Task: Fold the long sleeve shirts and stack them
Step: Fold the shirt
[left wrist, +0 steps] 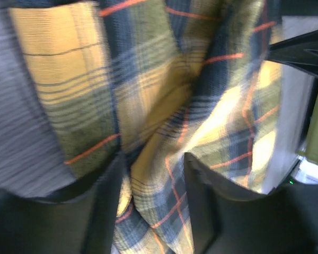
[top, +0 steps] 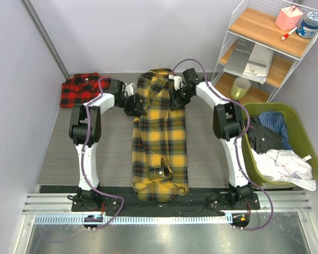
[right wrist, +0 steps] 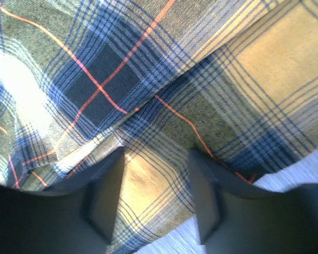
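The yellow-and-black plaid long sleeve shirt (top: 160, 143) lies lengthwise down the middle of the table, sleeves folded in, collar at the far end. My left gripper (top: 137, 106) sits at its upper left edge and my right gripper (top: 176, 98) at its upper right edge. In the left wrist view the left gripper (left wrist: 151, 203) is open, with a loose fold of yellow plaid (left wrist: 159, 106) bunched between its fingers. The right gripper (right wrist: 156, 196) is open over flat plaid (right wrist: 201, 79) near the right edge. The red-and-black shirt (top: 84, 89) lies folded at the far left.
A green laundry basket (top: 306, 138) holding several garments stands at the right. Behind it is a wire shelf rack (top: 265, 47) with a yellow cup (top: 240, 88) and small items. A black strip (top: 164, 205) runs along the table's near edge.
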{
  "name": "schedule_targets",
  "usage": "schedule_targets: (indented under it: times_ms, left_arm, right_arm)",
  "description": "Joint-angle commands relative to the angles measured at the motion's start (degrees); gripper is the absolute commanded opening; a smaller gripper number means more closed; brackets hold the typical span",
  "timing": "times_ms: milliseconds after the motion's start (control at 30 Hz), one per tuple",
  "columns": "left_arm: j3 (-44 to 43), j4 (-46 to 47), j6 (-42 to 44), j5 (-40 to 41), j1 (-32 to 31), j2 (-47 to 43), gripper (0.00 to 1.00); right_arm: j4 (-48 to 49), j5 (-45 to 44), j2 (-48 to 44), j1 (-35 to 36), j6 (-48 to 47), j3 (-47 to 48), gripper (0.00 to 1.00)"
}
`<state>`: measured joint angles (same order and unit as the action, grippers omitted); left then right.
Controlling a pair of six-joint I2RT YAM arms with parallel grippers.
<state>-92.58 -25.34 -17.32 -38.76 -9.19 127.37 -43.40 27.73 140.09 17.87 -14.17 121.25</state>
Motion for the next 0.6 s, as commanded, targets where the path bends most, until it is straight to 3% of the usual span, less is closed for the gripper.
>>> schedule_targets:
  times_ms: [0, 100, 167, 233, 300, 333, 400, 467, 533, 567]
  left_arm:
    - [0.3, -0.8, 3.7, -4.2, 1.1, -7.9, 0.59]
    - [4.0, -2.2, 10.5, -8.2, 1.1, -16.2, 0.71]
    - [7.0, -3.8, 16.7, -8.9, 1.1, -26.5, 0.77]
    - [12.1, -7.1, 27.5, -8.3, 1.1, -33.6, 0.85]
    - [15.5, -8.4, 33.8, -7.2, 1.1, -45.0, 1.0]
    - [19.3, -9.2, 38.7, -7.7, 1.0, -48.8, 1.0]
    - [23.5, -9.2, 43.5, -8.7, 0.2, -57.3, 1.0]
    - [28.7, -9.4, 48.8, -7.1, -0.9, -63.1, 1.0]
    - [30.3, -14.4, 55.8, -7.6, -2.8, -65.4, 1.0]
    - [32.0, -24.3, 66.6, -8.4, -3.7, -66.2, 1.0]
  right_arm:
    - [-1.9, -2.3, -4.9, -1.0, -1.6, 1.3, 0.62]
    - [-4.1, 1.6, -14.9, -0.9, -3.0, -2.0, 0.68]
    - [-3.6, 2.3, -25.1, -1.0, -5.8, -7.7, 0.72]
    - [-0.5, 1.3, -33.1, -0.8, -9.8, -13.2, 0.76]
    - [5.0, 1.4, -44.8, -0.8, -13.5, -22.3, 0.93]
    - [7.5, 2.7, -48.5, -0.9, -15.2, -25.9, 0.99]
    - [18.6, 1.9, -59.4, -0.1, -14.3, -38.8, 1.0]
    - [23.5, 2.2, -65.4, 0.8, -15.4, -48.2, 1.0]
    - [20.1, 3.5, -70.0, 3.6, -21.7, -51.5, 1.0]
    - [14.8, 2.8, -70.9, 5.3, -28.0, -54.3, 1.0]
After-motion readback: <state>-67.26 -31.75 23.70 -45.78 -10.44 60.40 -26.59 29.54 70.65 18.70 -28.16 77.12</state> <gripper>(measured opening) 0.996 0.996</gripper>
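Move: The yellow plaid shirt lies lengthwise under both my hands, its middle about 10 cm back and 7 cm right of my left hand, roughly 12 cm back and 6 cm left of my right, barely below either. Its collar end sits some 19 cm ahead and 7 cm right of my left hand; the folded red-black shirt is about 10 cm ahead and 22 cm left of that hand. The green bin lies about 18 cm back and 38 cm right of my right hand. I take both hands up off the upper part of the shirt and draw them back towards my base, each rising nearly 30 cm while coming back some 16 to 18 cm, slowly at first, then fast. My already parted fingers spread fully and come free of the cloth; both wrists tip their fingertips up and forward, the left about 65 degrees, the right about 50. ##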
